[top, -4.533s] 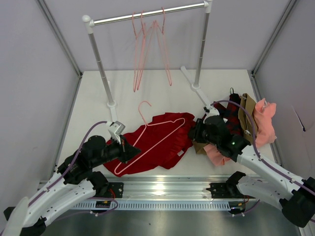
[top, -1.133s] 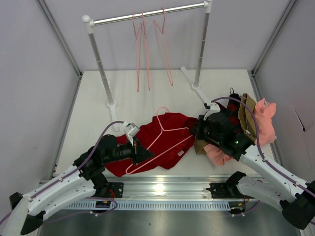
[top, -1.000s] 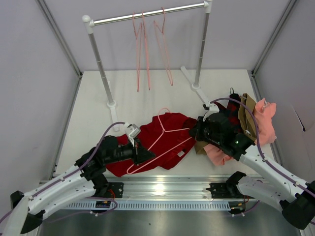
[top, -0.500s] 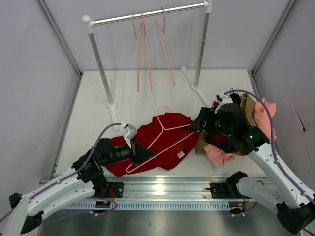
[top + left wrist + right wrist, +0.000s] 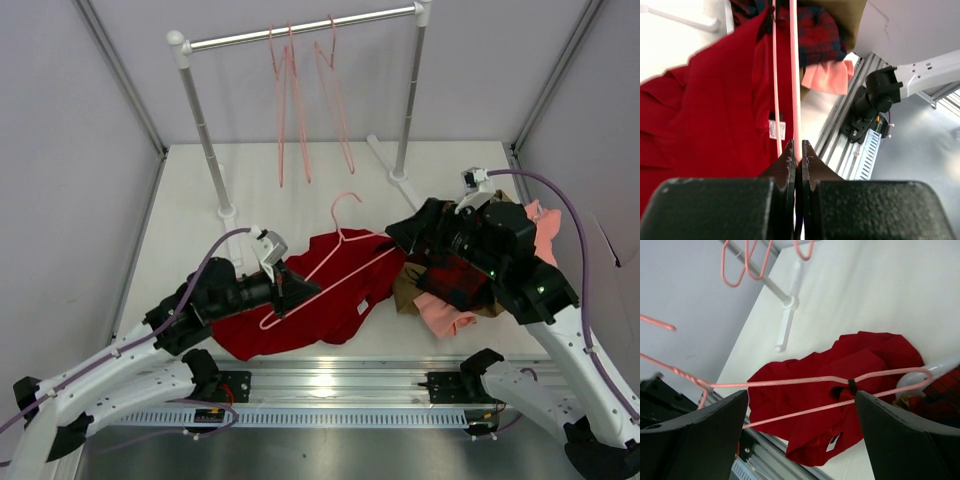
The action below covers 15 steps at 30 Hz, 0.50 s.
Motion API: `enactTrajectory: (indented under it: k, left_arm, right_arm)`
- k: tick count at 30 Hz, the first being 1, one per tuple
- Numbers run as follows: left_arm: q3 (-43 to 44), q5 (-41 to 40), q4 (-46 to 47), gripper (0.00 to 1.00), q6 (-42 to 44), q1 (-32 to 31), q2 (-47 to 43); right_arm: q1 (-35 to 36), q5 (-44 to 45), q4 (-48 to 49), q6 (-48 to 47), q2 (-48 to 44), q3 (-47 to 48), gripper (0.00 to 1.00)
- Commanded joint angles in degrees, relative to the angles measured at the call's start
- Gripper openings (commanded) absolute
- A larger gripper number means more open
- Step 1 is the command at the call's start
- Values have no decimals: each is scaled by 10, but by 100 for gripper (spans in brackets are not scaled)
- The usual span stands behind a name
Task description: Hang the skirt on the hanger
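Note:
The deep-red skirt (image 5: 305,300) lies crumpled on the white table in front of the arms. My left gripper (image 5: 283,292) is shut on the near end of a thin salmon-pink wire hanger (image 5: 335,262), which slants over the skirt with its hook (image 5: 346,204) pointing to the back. In the left wrist view the hanger's wire (image 5: 793,75) runs straight out from between the pressed fingertips (image 5: 788,152) over the skirt (image 5: 715,110). My right gripper (image 5: 403,235) hovers open above the skirt's right end, holding nothing. Below it, a small black loop (image 5: 851,386) sits round the hanger (image 5: 790,381), with the skirt (image 5: 805,420) underneath.
A clothes rack (image 5: 300,30) stands at the back with more pink hangers (image 5: 295,110) on its bar. Its foot (image 5: 395,172) lies on the table. A pile with a red-and-black plaid garment (image 5: 458,280) and a salmon-pink garment (image 5: 445,315) sits at the right. A metal rail (image 5: 330,378) runs along the near edge.
My right gripper has opened and risen almost straight up, away from the skirt's edge. My left gripper has moved the hanger up and back, still shut on it.

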Motion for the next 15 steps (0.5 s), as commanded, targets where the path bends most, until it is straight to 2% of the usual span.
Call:
enactTrajectory:
  k: [1, 7, 15]
  left_arm:
    - [80, -13, 11, 0, 52, -6, 21]
    - [118, -16, 9, 0, 67, -8, 86]
    - [93, -41, 81, 0, 37, -18, 136]
  right_arm:
    - [13, -77, 82, -34, -5, -34, 95]
    - [80, -116, 228, -43, -16, -101, 95]
    - [147, -49, 372, -7, -26, -181, 95]
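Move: The neck of the pink hanger, just under its hook, is the right gripper's target: some 12 cm to its left and 4 cm back, near its own height. The hanger's black-looped shoulder is almost beneath the right gripper, about 4 cm down. From the left gripper, already pinching the hanger's bottom bar, the neck is about 8 cm ahead, 5 cm right and 7 cm up; the red skirt's middle lies roughly 20 cm straight below. Swing the open right gripper left towards the hanger's neck, about 8 cm, drawing it back some 4 cm and slightly down while turning it counter-clockwise about 20 degrees. Keep the left gripper shut on the bottom bar and carry the hanger right and forward to meet it, rising a little first and then sinking back. ##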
